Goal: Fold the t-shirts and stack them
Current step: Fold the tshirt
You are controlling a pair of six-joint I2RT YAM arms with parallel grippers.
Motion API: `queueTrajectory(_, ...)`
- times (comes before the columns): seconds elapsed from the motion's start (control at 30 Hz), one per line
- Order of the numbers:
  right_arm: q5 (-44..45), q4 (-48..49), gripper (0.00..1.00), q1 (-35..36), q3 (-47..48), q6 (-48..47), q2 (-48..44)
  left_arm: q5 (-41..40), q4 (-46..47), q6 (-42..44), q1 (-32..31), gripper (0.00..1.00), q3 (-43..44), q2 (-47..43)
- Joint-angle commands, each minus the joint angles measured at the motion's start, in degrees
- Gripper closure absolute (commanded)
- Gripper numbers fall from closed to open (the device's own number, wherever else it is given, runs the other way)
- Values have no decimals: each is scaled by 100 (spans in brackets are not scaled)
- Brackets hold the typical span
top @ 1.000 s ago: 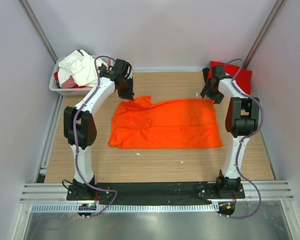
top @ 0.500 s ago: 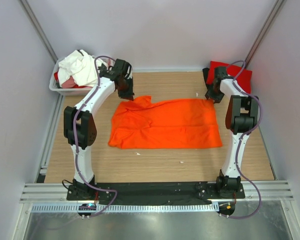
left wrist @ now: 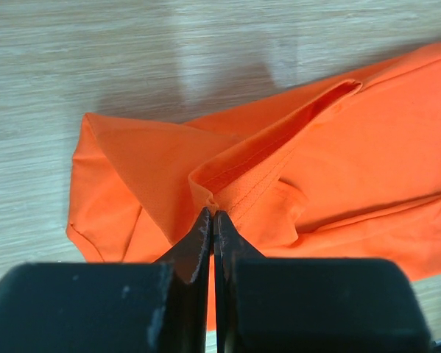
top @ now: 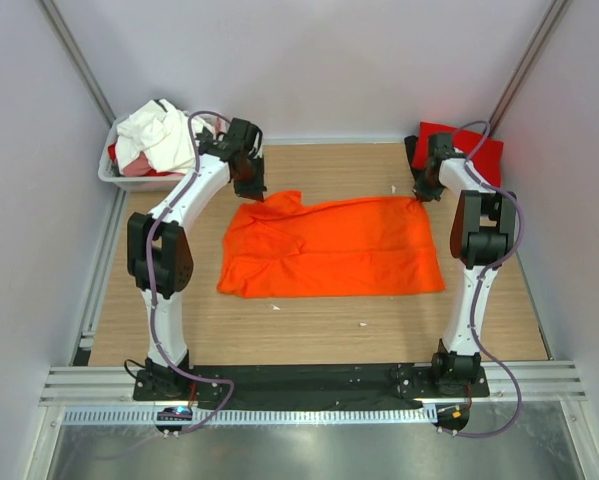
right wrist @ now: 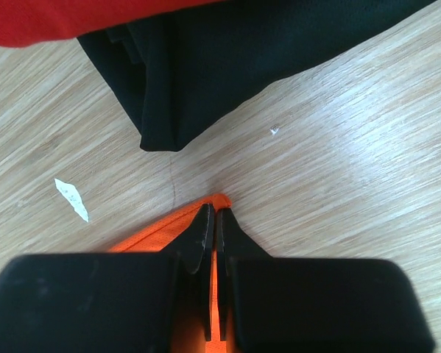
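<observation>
The bright orange t-shirt (top: 329, 245) lies spread flat across the middle of the table. My left gripper (top: 252, 189) is at its far left corner, shut on a raised fold of the orange cloth (left wrist: 227, 184); its fingertips (left wrist: 212, 214) pinch the hem. At the shirt's far right corner, my right gripper (top: 422, 193) is shut on the orange corner (right wrist: 219, 199), jaws (right wrist: 213, 211) pressed together on the cloth. A folded red t-shirt (top: 476, 150) lies on a folded black one (right wrist: 205, 59) at the back right.
A white tub (top: 109, 172) at the back left holds crumpled white shirts (top: 154, 135). Small white scraps (right wrist: 71, 198) lie on the wood. Grey walls close in the table on the left, right and back.
My right gripper has gone from open to shut on the orange shirt's far right corner, shifting slightly towards it. The left gripper keeps its hold and has not moved.
</observation>
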Motion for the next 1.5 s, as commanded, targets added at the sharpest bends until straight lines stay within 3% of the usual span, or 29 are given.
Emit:
queueTrajectory(0.0, -58, -63, 99, 32, 220, -147, -222, -264, -72, 174, 26, 100, 210, -216)
queueTrajectory(0.53, -401, 262, 99, 32, -983, -481, -1778, -344, -406, 139, 8, 100, 140, -857)
queueTrajectory(1.27, -199, 772, 99, 15, -2522, -613, -3035, -590, -37, 77, -80, 100, -1731, -2246)
queueTrajectory(1.47, -286, 1185, 99, 6, -2708, -561, -3212, -906, 244, 139, -71, 100, -1724, -2151)
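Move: Both my hands already hold the shirt's far edge, one at each end, to be taken towards its near edge. The near left corner lies some 16 cm back, 7 cm left and 11 cm below my left hand, with the white basket about 17 cm ahead and 23 cm left of that hand. The near right corner is roughly 25 cm back and 5 cm right of my right hand, about at its height. The red shirt lies some 12 cm ahead and 10 cm right of my right hand. Keeping both grips shut, I lift the orange shirt's far edge and draw it back towards the near edge. My right hand rises steeply, dips a little, then climbs again, ending about 8 cm up and 8 cm back, fingers tilting slightly outward. My left arcs up and partly down again, going 8 cm back and drifting left. ##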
